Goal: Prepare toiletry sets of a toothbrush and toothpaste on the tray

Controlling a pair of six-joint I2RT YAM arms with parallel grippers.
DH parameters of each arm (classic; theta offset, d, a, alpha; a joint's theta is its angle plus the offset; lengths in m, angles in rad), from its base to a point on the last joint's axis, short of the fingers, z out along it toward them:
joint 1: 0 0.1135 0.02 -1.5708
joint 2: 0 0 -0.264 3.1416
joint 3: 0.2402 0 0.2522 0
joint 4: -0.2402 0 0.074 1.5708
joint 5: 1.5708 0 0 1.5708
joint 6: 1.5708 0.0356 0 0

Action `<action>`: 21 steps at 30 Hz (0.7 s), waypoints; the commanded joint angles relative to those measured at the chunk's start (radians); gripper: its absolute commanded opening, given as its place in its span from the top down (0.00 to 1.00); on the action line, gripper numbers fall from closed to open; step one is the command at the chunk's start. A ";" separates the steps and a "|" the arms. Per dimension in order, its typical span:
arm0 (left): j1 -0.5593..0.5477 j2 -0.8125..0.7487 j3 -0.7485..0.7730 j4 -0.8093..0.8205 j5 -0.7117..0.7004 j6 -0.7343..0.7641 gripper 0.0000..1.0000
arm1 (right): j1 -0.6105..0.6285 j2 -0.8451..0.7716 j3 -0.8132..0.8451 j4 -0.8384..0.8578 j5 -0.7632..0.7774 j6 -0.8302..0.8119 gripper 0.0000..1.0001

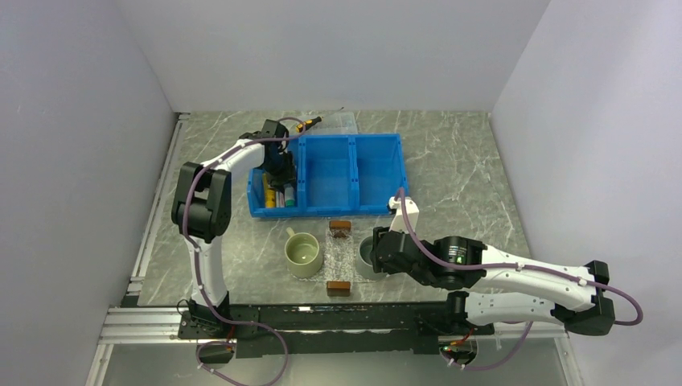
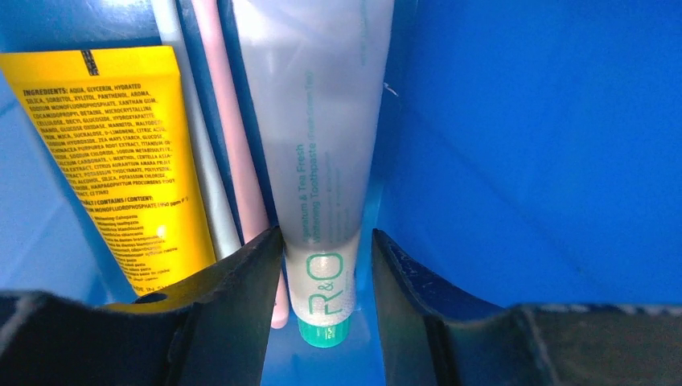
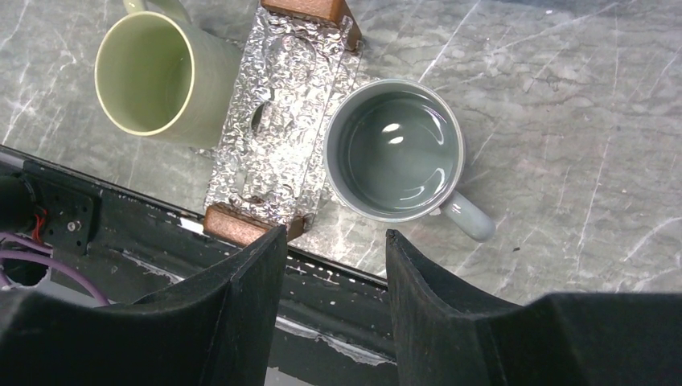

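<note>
The pale toothpaste [image 2: 318,161], with its green cap toward the camera, lies in the left compartment of the blue bin [image 1: 338,173]. My left gripper [image 2: 326,234] is down in that compartment, open, its fingers on either side of the tube near the cap. The left finger touches the tube and a blue gap shows at the right finger. A thin pink toothbrush [image 2: 233,145] lies just left of the tube. The silver tray [image 3: 273,129] with brown wooden ends sits on the table. My right gripper [image 3: 335,232] hovers open and empty over the grey mug beside it.
A yellow tube [image 2: 112,161] and a grey stick [image 2: 193,145] share the compartment. A green mug [image 3: 149,72] stands left of the tray and a grey mug [image 3: 394,149] right of it. A yellow-and-black screwdriver [image 1: 310,123] lies behind the bin.
</note>
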 commanded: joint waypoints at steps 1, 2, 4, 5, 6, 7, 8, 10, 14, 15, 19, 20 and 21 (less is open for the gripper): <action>0.000 0.012 0.044 0.006 0.020 0.015 0.52 | 0.001 -0.021 -0.003 0.003 0.010 0.015 0.49; 0.000 0.012 0.043 0.005 0.022 0.017 0.53 | 0.000 -0.021 -0.004 0.003 0.010 0.016 0.49; -0.001 0.013 0.041 0.004 0.022 0.019 0.58 | 0.002 -0.021 -0.007 0.002 0.009 0.019 0.49; 0.000 0.011 0.040 0.004 0.020 0.021 0.60 | 0.001 -0.022 -0.008 0.003 0.009 0.020 0.49; -0.001 0.009 0.039 0.003 0.022 0.022 0.62 | 0.003 -0.022 -0.009 0.002 0.009 0.020 0.49; -0.001 0.009 0.039 0.002 0.021 0.025 0.66 | 0.001 -0.023 -0.009 0.002 0.008 0.022 0.49; -0.001 0.007 0.040 0.000 0.023 0.027 0.68 | 0.001 -0.024 -0.008 0.001 0.009 0.022 0.49; 0.000 0.005 0.042 -0.005 0.022 0.032 0.73 | 0.002 -0.027 -0.009 0.000 0.008 0.022 0.49; -0.001 -0.016 0.039 -0.011 0.018 0.045 0.87 | 0.001 -0.030 -0.009 0.000 0.008 0.030 0.49; -0.001 -0.024 0.038 -0.013 0.015 0.048 0.88 | 0.000 -0.030 -0.008 0.001 0.009 0.029 0.49; -0.001 -0.070 0.046 -0.030 -0.008 0.066 0.92 | 0.002 -0.022 0.000 0.001 0.008 0.025 0.49; -0.001 -0.086 0.046 -0.032 -0.020 0.072 0.93 | 0.001 -0.021 0.004 -0.005 0.012 0.028 0.49; -0.001 -0.104 0.045 -0.035 -0.033 0.078 0.93 | 0.002 -0.022 0.011 -0.013 0.016 0.032 0.49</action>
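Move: The white toothpaste tube already lies between my left hand's open fingertips, its middle about 3 cm ahead of them and 1 cm below, the cap end towards me. Just to the left are the pink toothbrush, about 2 cm left and 3 cm ahead, and the yellow toothpaste, some 5 cm left and 2 cm ahead, both about 1 cm lower. From my idle right hand the white tube lies roughly 27 cm ahead, 21 cm left and 15 cm down. I hold my left hand in place, still pointing steeply down in the tray's left compartment, and close its fingers from half open to about a quarter. Both fingertips come in on the sides of the white toothpaste just above its cap end and pinch it, squeezing it narrower; I don't lift it yet. ##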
